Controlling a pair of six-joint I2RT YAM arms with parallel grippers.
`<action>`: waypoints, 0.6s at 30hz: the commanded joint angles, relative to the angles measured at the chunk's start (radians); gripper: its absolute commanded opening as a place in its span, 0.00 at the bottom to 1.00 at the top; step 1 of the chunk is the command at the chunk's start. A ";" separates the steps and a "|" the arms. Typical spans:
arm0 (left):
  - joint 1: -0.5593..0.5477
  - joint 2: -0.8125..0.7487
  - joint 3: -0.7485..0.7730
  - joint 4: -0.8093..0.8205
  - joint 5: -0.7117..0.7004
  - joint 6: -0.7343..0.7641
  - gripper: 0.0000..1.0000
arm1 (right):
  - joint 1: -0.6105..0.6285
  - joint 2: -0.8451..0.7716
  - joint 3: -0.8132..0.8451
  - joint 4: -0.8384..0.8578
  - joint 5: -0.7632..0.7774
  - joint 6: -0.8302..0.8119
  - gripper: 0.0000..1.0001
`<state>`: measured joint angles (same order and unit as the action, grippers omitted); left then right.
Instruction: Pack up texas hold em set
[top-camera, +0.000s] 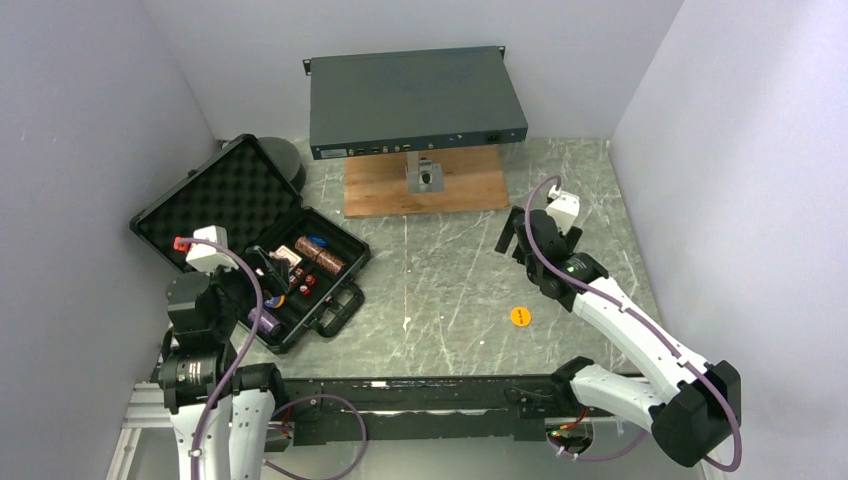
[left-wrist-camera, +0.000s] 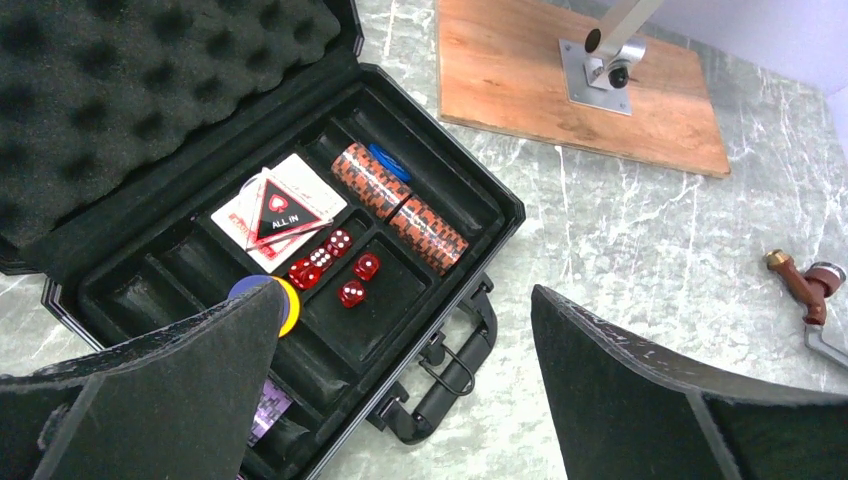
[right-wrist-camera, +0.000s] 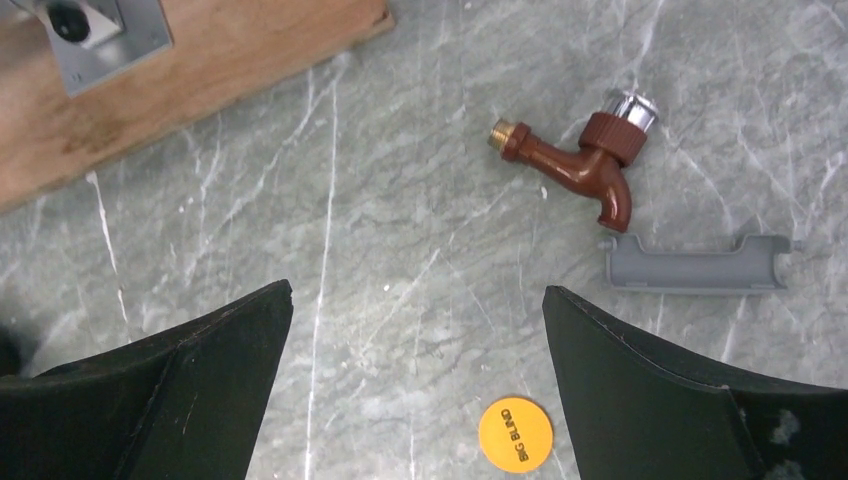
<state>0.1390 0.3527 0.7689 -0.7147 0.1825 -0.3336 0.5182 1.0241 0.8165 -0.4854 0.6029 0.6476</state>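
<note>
The black foam-lined briefcase (top-camera: 225, 195) lies open at the left, its lid (left-wrist-camera: 150, 90) tilted back. Its tray holds two brown chip rolls (left-wrist-camera: 400, 205), several red dice (left-wrist-camera: 366, 266), a red card deck (left-wrist-camera: 290, 195) under an "ALL IN" triangle, a blue disc (left-wrist-camera: 388, 160), stacked blue and yellow discs (left-wrist-camera: 282, 300) and a purple chip roll (left-wrist-camera: 268, 410). My left gripper (left-wrist-camera: 408, 300) hovers open over the case's tray (left-wrist-camera: 450, 370), holding nothing. An orange "BIG BLIND" disc (right-wrist-camera: 515, 433) lies on the table (top-camera: 521, 316). My right gripper (right-wrist-camera: 417, 290) hangs open above the table, with the disc near its right finger.
A big flat grey metal box (top-camera: 415, 100) stands on a post over a wooden board (top-camera: 425, 180) at the back. A brown tap (right-wrist-camera: 585, 165) and a grey plastic clip (right-wrist-camera: 695, 265) lie right of the board. A black round spool (top-camera: 285, 160) sits behind the case. White walls close in both sides.
</note>
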 joint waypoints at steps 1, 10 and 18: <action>0.011 0.019 0.000 0.029 0.045 0.040 0.99 | -0.005 0.014 0.033 -0.076 -0.059 0.005 1.00; 0.018 0.003 -0.014 0.042 0.054 0.042 0.99 | -0.005 0.077 0.054 -0.198 -0.164 0.020 1.00; 0.017 -0.015 -0.018 0.051 0.078 0.047 0.99 | -0.005 0.120 0.075 -0.339 -0.153 0.069 1.00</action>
<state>0.1501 0.3546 0.7555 -0.7029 0.2348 -0.3069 0.5175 1.1378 0.8539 -0.7345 0.4435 0.6819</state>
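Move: The right hand, empty and open, is going for the yellow big blind button, lying flat on the table about 7 cm back from it, 3 cm to its right and some 17 cm below. The brown tap lies about 9 cm ahead of the hand and 12 cm to its right, the grey bracket roughly 1 cm ahead and 16 cm to its right, both also on the table. From the left hand, that button is some 52 cm to the right, 2 cm ahead and 24 cm down. The right hand sinks about 5.5 cm and at the same time draws back some 4 cm towards the yellow big blind button, sliding away from the brown tap. As it comes down, the wrist tips the fingers some 20 degrees more steeply towards the table, with a slight counter-clockwise turn, and the fingers stay wide open, still well above the button and touching nothing. ##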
